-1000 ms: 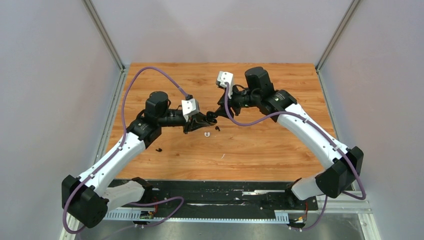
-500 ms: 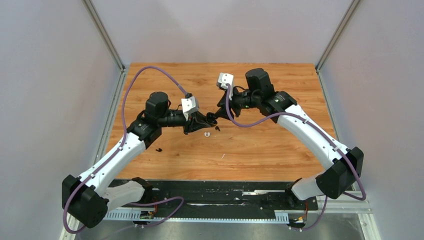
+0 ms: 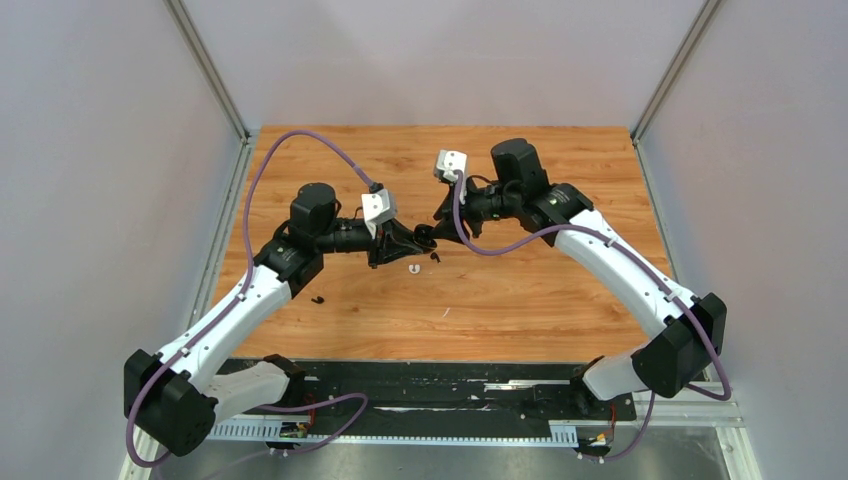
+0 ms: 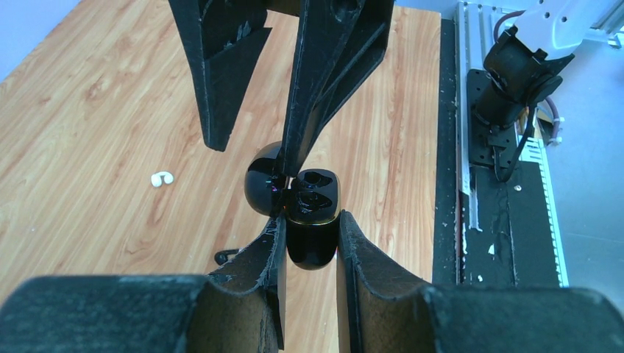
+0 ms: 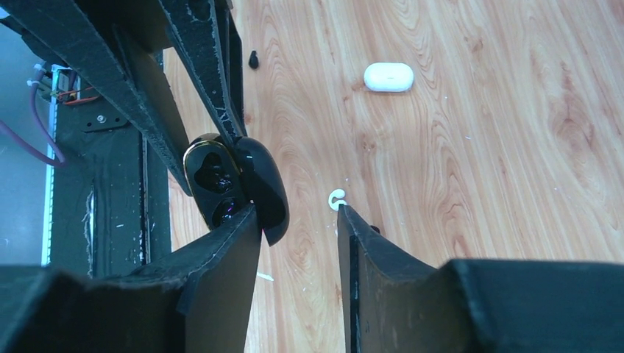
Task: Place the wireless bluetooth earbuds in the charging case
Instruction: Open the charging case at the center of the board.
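My left gripper [image 4: 310,224] is shut on the base of a glossy black charging case [image 4: 313,234], held above the table with its lid [image 4: 262,187] swung open. My right gripper [image 5: 298,213] is open. One of its fingers [image 5: 221,257] rests at the seam between lid [image 5: 266,193] and base [image 5: 210,176], and nothing is pinched. Both grippers meet mid-table in the top view, around the case [image 3: 424,237]. A white earbud [image 3: 412,268] lies on the wood just below them, and a black earbud [image 3: 435,257] beside it. The case's wells look dark; I cannot tell what they hold.
A closed white case [image 5: 388,76] lies on the wood beyond the white earbud [image 5: 337,198]. Another small black piece [image 3: 318,299] lies near the left forearm, and a white fleck [image 3: 446,313] nearer the front. A black rail [image 3: 430,385] runs along the table's near edge.
My right gripper has narrowed a little and nudged closer to the case lid. The left gripper and the case have stayed where they were.
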Available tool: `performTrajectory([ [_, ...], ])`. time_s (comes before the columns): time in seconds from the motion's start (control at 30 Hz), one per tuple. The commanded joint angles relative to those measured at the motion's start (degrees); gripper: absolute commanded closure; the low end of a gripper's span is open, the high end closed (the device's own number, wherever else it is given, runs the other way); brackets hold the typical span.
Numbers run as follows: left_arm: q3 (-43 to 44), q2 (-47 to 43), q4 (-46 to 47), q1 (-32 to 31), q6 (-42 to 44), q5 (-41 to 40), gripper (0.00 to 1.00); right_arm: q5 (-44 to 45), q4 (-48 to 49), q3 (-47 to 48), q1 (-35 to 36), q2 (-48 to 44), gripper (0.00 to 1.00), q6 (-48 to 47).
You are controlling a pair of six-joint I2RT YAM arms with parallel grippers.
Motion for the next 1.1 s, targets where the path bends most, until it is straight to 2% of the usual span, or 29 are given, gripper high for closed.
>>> performTrajectory([
  [0.0, 1.0, -0.6, 3.5, -0.3, -0.7, 1.2, 1.00, -5.0, -1.6, 0.0, -0.4, -0.5, 0.60, -1.4],
  [0.1, 1.1, -0.6, 3.1, -0.4, 0.6, 1.4, 1.00, -6.7, -2.1, -0.2, -0.4, -0.2, 0.67, -1.4],
  [0.23, 0.5, -0.8, 3.0, -0.4, 1.3, 1.2, 1.00, -9.2, -2.1, 0.6, -0.4, -0.1, 0.83, -1.9],
  [0.37, -0.2, -0.6, 4.4, -0.4, 0.7, 0.2, 1.00, -11.6, -2.0, 1.2, -0.4, 0.3, 0.90, -1.4],
  [0.47, -0.2, -0.2, 4.5, -0.4, 0.2, -0.7, 1.00, -11.8, -1.9, 0.8, -0.4, 0.2, 0.99, -1.6],
  [0.53, 0.0, 0.1, 4.5, -0.4, -0.4, -1.7, 1.00, -11.2, -1.7, 0.2, -0.4, -0.5, 1.00, -2.5],
  [0.6, 0.2, 0.3, 4.4, -0.4, -1.5, -3.3, 0.91, -9.7, -1.7, -0.1, -0.4, -1.1, 1.00, -3.1],
  [0.63, 0.1, 0.3, 4.1, -0.4, -2.0, -4.3, 0.79, -8.6, -1.6, -0.3, -0.4, -1.4, 1.00, -3.6],
  [0.73, 0.1, 0.1, 2.1, -0.4, -3.3, -5.1, 0.62, -5.5, -1.8, -1.0, -0.4, -2.3, 1.00, -7.2],
  [0.77, 0.2, -0.1, 1.7, -0.4, -4.0, -6.4, 0.52, -4.3, -1.9, -1.2, -0.4, -2.7, 1.00, -8.4],
  [0.87, 2.6, -0.2, -4.0, 0.0, -5.9, -7.3, 0.34, -1.6, -2.6, -2.0, -0.3, -3.5, 1.00, -13.8],
  [0.93, 5.1, 0.1, -7.9, 1.2, -6.9, -5.5, 0.29, 0.2, -3.4, -2.5, -0.3, -3.8, 1.00, -17.8],
  [1.07, 9.9, 2.5, -13.1, 5.6, -14.5, 1.0, 0.26, 2.8, -3.9, -3.5, 0.1, -4.4, 1.00, -24.4],
])
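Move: The left gripper already holds the open charging case by its body, the middle about 1 cm right of the hand point, with the raised lid about 3 cm ahead. From the right gripper, the lid lies about 2 cm back and 1 cm left, between its parted fingers; the case body is some 4 cm back, 1 cm left. From the right hand, the black earbud lies about 8 cm ahead, the white earbuds 5 cm ahead and 4 cm left, both some 25 cm below. Bring the right gripper back about 1.5 cm while the left holds the case still, and shut its fingers on the raised lid. Once the lid is pinched, open the left fingers wide and ease them off to the left and forward, turning some 10 degrees. Meanwhile carry the case right and down about 1.5 cm each, and slightly forward, in the right. ##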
